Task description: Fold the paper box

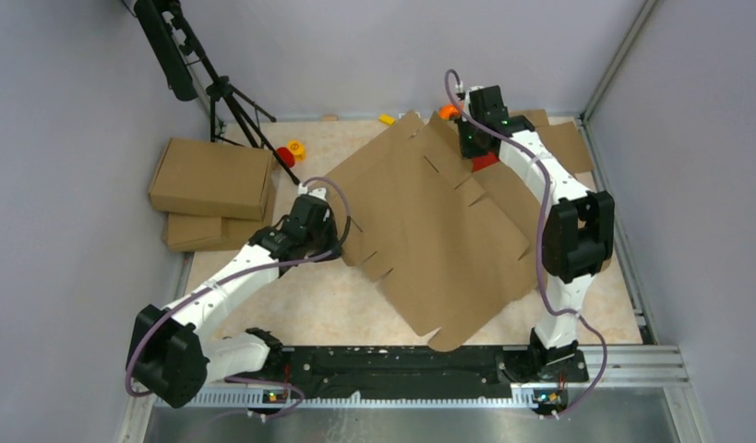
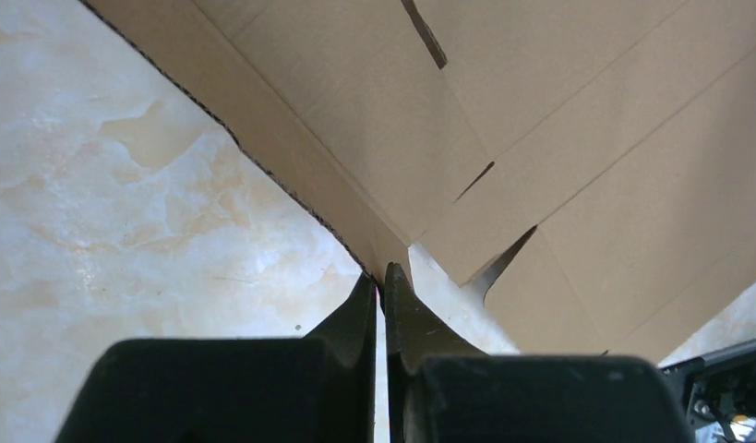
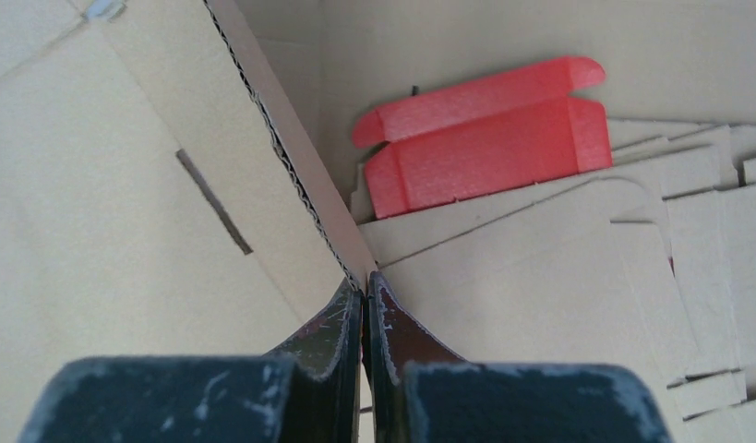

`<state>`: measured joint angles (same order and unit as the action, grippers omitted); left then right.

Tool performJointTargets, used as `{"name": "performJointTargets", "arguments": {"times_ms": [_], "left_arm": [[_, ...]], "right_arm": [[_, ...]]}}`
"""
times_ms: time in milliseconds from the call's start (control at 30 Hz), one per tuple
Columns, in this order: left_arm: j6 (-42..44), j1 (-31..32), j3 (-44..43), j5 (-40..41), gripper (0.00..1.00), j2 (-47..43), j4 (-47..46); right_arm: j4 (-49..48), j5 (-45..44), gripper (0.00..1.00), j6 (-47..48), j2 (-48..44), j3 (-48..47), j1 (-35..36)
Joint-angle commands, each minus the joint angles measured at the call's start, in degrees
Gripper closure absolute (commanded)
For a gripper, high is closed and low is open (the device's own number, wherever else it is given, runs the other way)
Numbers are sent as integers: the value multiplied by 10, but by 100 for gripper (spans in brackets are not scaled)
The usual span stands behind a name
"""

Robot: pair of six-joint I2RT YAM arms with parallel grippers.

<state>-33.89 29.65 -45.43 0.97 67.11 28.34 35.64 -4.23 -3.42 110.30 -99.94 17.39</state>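
The paper box [image 1: 429, 231] is a large flat brown corrugated blank with slots and flaps, lying tilted across the middle of the table. My left gripper [image 1: 342, 243] is shut on a flap corner at its left edge; in the left wrist view the gripper [image 2: 384, 273] pinches that corner of the blank [image 2: 540, 138]. My right gripper [image 1: 468, 148] is shut on the blank's far edge. In the right wrist view the right gripper [image 3: 366, 282] clamps the raised corrugated edge of the blank [image 3: 125, 185].
Two folded brown boxes [image 1: 212, 177] are stacked at the left, beside a black tripod [image 1: 231, 101]. A red cardboard box [image 3: 485, 138] blank lies on a heap of flat cut cardboard sheets [image 3: 632, 240] at the back right. Small red and yellow parts [image 1: 291, 150] sit at the back.
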Motion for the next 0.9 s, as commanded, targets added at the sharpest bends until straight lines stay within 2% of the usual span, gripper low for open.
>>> {"name": "performJointTargets", "arguments": {"times_ms": [0,67,167,300,667,733,800,867], "left_arm": [[-12,2,2,-93,100,-17,19],[-32,4,19,-146,100,-14,-2],[-63,20,52,-176,100,-19,-36],[-90,66,73,-156,100,-28,-56],[-194,241,78,-121,100,23,-140],[-194,267,64,-110,100,41,-136],[-182,298,34,-63,99,52,-97],[-168,325,12,-43,93,53,-67]], "right_arm": [[4,66,100,9,11,-60,3],[35,82,100,28,29,-95,13],[76,39,100,61,65,-148,43],[81,-12,100,74,103,-181,74],[28,57,98,62,160,-218,111],[27,52,98,59,169,-221,120],[24,44,98,52,176,-219,124],[21,32,97,44,179,-208,127]]}}
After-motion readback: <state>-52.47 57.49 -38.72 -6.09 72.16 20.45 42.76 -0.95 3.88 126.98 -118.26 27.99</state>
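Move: Both hands already pinch the paper box sheet's edges. Its middle lies about 21 cm to the left hand's right, 6 cm ahead and 7 cm lower; the table's near edge is some 22 cm straight behind that hand. From the right hand the sheet's middle is about 17 cm back, 8 cm left and 12 cm below; the red piece is 5 cm right and 2 cm ahead, the orange tool 11 cm straight ahead, the yellow block 18 cm left and 10 cm ahead. The left hand keeps its pinch and drags its corner of the paper box back towards the table's near edge and to the right, about 13 cm back and 11 cm across, sinking some 4 cm while the wrist turns clockwise and tips further down. Meanwhile the right hand, still pinching the far flap, carries it about 11 cm left, away from the red piece, rising slightly first and then lowering about 5 cm, its wrist turning some 20 degrees counter-clockwise. ##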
